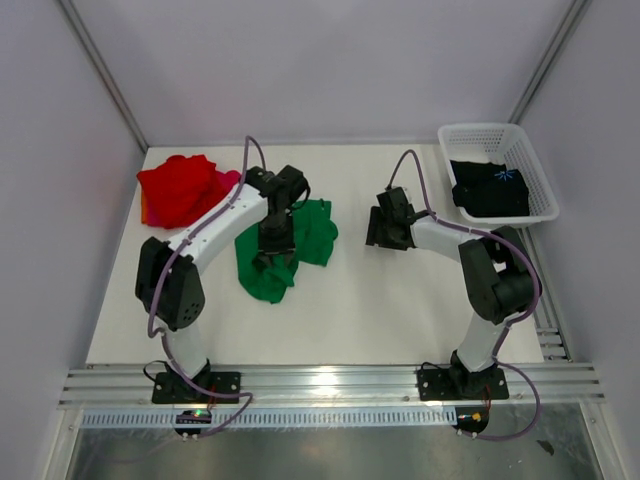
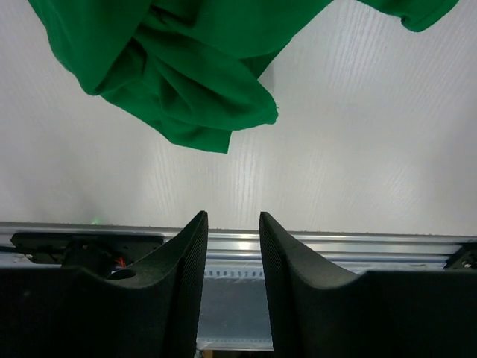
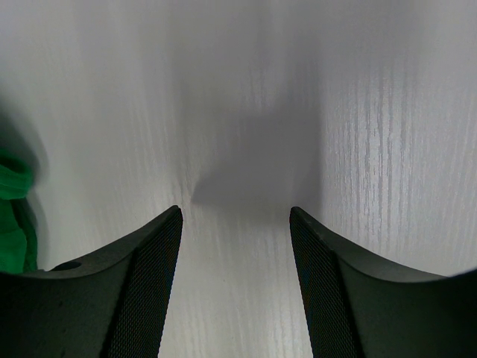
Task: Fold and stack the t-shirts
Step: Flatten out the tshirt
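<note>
A bright green t-shirt (image 1: 300, 240) lies crumpled left of the table's middle, and in the left wrist view it (image 2: 186, 67) fills the top, beyond the fingertips. My left gripper (image 1: 273, 262) (image 2: 232, 216) hovers over the shirt's near part, its jaws a little open with nothing between them. A red t-shirt (image 1: 178, 188) lies folded at the back left on a magenta-pink one (image 1: 230, 180). A black t-shirt (image 1: 490, 188) with a blue print lies in the basket. My right gripper (image 1: 380, 232) (image 3: 235, 210) stands partly open over bare table, right of the green shirt (image 3: 11, 201).
The white lattice basket (image 1: 540, 170) stands at the back right corner. An aluminium rail (image 1: 330, 385) runs along the near edge, where both arm bases are bolted. Grey walls close in the table on the left, back and right.
</note>
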Action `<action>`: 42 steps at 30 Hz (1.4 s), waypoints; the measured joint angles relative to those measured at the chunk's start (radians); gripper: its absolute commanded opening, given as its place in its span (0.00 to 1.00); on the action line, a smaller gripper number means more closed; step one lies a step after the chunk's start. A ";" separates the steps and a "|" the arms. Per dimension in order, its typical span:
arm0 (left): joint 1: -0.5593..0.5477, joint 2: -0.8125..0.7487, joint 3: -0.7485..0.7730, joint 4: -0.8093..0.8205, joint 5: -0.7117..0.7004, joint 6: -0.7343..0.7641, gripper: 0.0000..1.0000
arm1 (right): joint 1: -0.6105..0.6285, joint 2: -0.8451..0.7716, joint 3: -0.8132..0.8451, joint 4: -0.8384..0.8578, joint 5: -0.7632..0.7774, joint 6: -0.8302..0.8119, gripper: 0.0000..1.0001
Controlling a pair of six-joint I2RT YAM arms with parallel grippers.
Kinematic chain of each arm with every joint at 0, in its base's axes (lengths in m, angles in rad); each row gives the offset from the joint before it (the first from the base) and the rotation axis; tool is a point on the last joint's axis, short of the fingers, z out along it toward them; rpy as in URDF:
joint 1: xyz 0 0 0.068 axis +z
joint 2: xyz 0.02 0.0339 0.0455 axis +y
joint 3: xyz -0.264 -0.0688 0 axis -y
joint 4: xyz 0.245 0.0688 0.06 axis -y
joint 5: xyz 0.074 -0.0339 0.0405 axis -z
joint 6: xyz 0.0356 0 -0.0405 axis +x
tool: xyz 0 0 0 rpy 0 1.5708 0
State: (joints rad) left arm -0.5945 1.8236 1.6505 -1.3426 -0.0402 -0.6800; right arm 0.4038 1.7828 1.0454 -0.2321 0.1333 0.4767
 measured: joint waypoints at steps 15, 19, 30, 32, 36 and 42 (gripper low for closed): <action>-0.180 0.260 0.069 0.071 0.037 -0.062 0.36 | 0.000 0.002 0.000 0.007 0.001 0.016 0.64; -0.214 0.313 0.087 0.060 -0.006 -0.072 0.37 | 0.000 0.002 0.000 0.008 0.002 0.018 0.64; -0.202 0.350 0.219 0.013 -0.407 -0.160 0.37 | 0.000 0.006 0.000 0.024 -0.001 0.018 0.64; -0.203 0.370 0.219 0.012 -0.437 -0.183 0.37 | 0.000 0.007 0.000 0.025 -0.002 0.018 0.64; -0.203 0.397 0.188 0.013 -0.455 -0.236 0.36 | 0.000 0.007 0.000 0.026 -0.002 0.012 0.64; -0.204 0.399 0.103 0.008 -0.444 -0.374 0.35 | 0.000 0.007 0.000 0.026 -0.003 -0.001 0.64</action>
State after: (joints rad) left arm -0.7986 2.2230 1.7535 -1.3346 -0.4843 -1.0542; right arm 0.4038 1.7897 1.0454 -0.2062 0.1299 0.4759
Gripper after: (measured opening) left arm 0.355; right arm 0.639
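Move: The green t-shirt lies rumpled under and ahead of the left gripper: its middle is about 8 cm forward, 2 cm to the right and some 12 cm below, its near lobe more or less under the fingers. The red t-shirt is roughly 26 cm ahead and 27 cm to the left, the pink one about 24 cm ahead and 15 cm left, both near table level. From the right gripper, the green shirt's middle is about 27 cm left, 1 cm back, 2 cm lower. Bring the left gripper down and to the right by about 8 cm each, drawing back slightly, then swing it forward some 7 cm and partly back left. Finish by sinking a further 4 cm, easing back and left, to the green t-shirt's near edge, just right of its near lobe. Roll the fingertips leftward roughly 25 degrees and keep them partly open. ##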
